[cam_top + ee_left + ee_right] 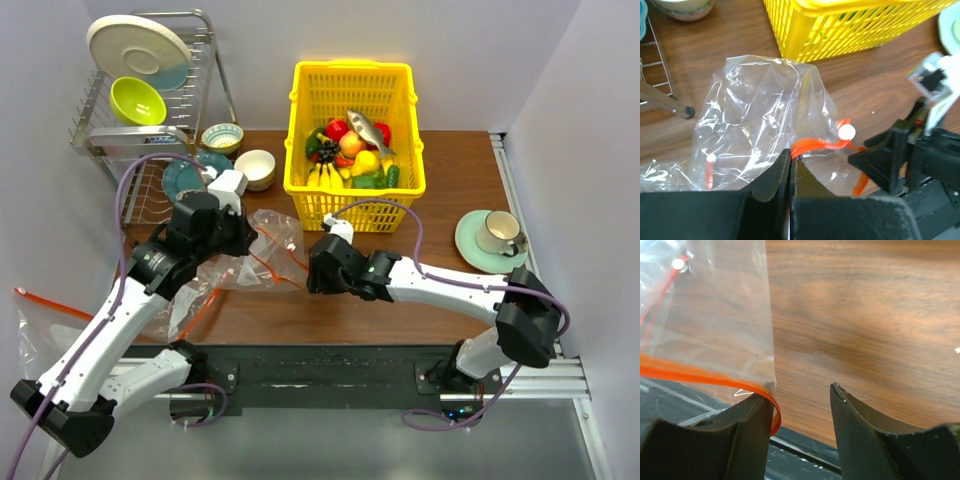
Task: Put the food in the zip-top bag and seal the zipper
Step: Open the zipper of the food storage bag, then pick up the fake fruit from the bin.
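The clear zip-top bag (262,243) is held up by its zipper over the wooden table between my two arms, with nothing inside it. My left gripper (791,152) is shut on its orange-red zipper (816,145) near the mouth; it also shows from above (243,238). My right gripper (802,390) is open, at the bag's right end (312,268). The zipper (690,374) bends over the tip of its left finger, and the bag's clear film (715,315) hangs beside it. The food (352,152), with the yellow banana bunch (325,177), sits in the yellow basket (300,130).
A dish rack (95,120) with a plate and a green bowl stands at the back left. Two small bowls (255,167) and a teal plate (180,180) sit near it. A cup on a saucer (497,232) is at the right. Another clear bag (40,325) hangs off the left edge.
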Controlling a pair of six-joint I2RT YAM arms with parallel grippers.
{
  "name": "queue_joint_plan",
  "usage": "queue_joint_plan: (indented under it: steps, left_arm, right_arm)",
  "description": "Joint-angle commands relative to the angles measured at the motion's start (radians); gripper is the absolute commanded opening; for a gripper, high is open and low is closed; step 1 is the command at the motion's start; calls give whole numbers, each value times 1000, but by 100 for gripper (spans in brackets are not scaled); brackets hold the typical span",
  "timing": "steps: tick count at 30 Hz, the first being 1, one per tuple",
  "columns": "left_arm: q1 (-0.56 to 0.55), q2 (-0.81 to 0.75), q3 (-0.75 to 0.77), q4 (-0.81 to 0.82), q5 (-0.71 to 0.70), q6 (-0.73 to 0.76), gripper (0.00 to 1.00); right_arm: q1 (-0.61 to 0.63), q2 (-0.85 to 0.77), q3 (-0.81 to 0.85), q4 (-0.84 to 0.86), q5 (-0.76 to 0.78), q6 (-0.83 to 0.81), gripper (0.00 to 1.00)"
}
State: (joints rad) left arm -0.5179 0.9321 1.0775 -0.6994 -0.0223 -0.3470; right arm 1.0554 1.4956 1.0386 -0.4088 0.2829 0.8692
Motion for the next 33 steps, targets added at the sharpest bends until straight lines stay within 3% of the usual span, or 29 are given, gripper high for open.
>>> queue_joint_plan:
  steps: [1,3,5,10,15,20,26,33]
  left_arm:
    - [2,14,3,49,16,37,0]
    - [2,10,-46,81,50,22,0]
    - [2,7,-88,127,74,14,0]
    - [2,25,-119,175,97,25,0]
    - [2,40,-125,208,108,54,0]
    - [2,51,-113,219,136,92,0]
    - [2,36,-140,261,160,118,0]
    - [2,-6,-203,319,173,117,0]
  right_arm:
    - [-1,-35,34,-59,36,-81,52]
    - [0,-38,50,-41,12,-119,54]
    - [0,-40,89,-42,-24,-142,64]
    - [0,-66,194,-94,-91,-220,76]
    - [-2,-112,297,-172,-120,-268,76]
    - [-12,-130,435,-303,-35,-314,78]
    - [-162,-61,667,-413,-28,-381,76]
    - [-382,132,937,-452,-112,-435,75]
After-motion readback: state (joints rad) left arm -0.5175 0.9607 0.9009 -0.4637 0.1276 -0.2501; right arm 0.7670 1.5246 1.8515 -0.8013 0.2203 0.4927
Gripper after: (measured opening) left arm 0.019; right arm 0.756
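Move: The right hand, half open with its left finger hooked in the orange zipper edge, has the food basket's bananas about 26 cm ahead, 3 cm to its right and 5 cm lower. The basket's middle is some 31 cm ahead and 8 cm right, and the bag's mouth about 3 cm ahead and 7 cm left. From the left hand, pinching the zipper higher up, the bananas lie roughly 23 cm ahead, 15 cm right and 18 cm below. The right finger comes free of the bag's orange edge as its jaws open wider; the hand then climbs about 25 cm and, late on, swings some 11 cm forward and a little right over the basket's near side, fingertips tilting up. The left hand keeps its pinch on the zipper, lowering the bag about 4 cm and easing 3 cm right while turning slightly clockwise. ##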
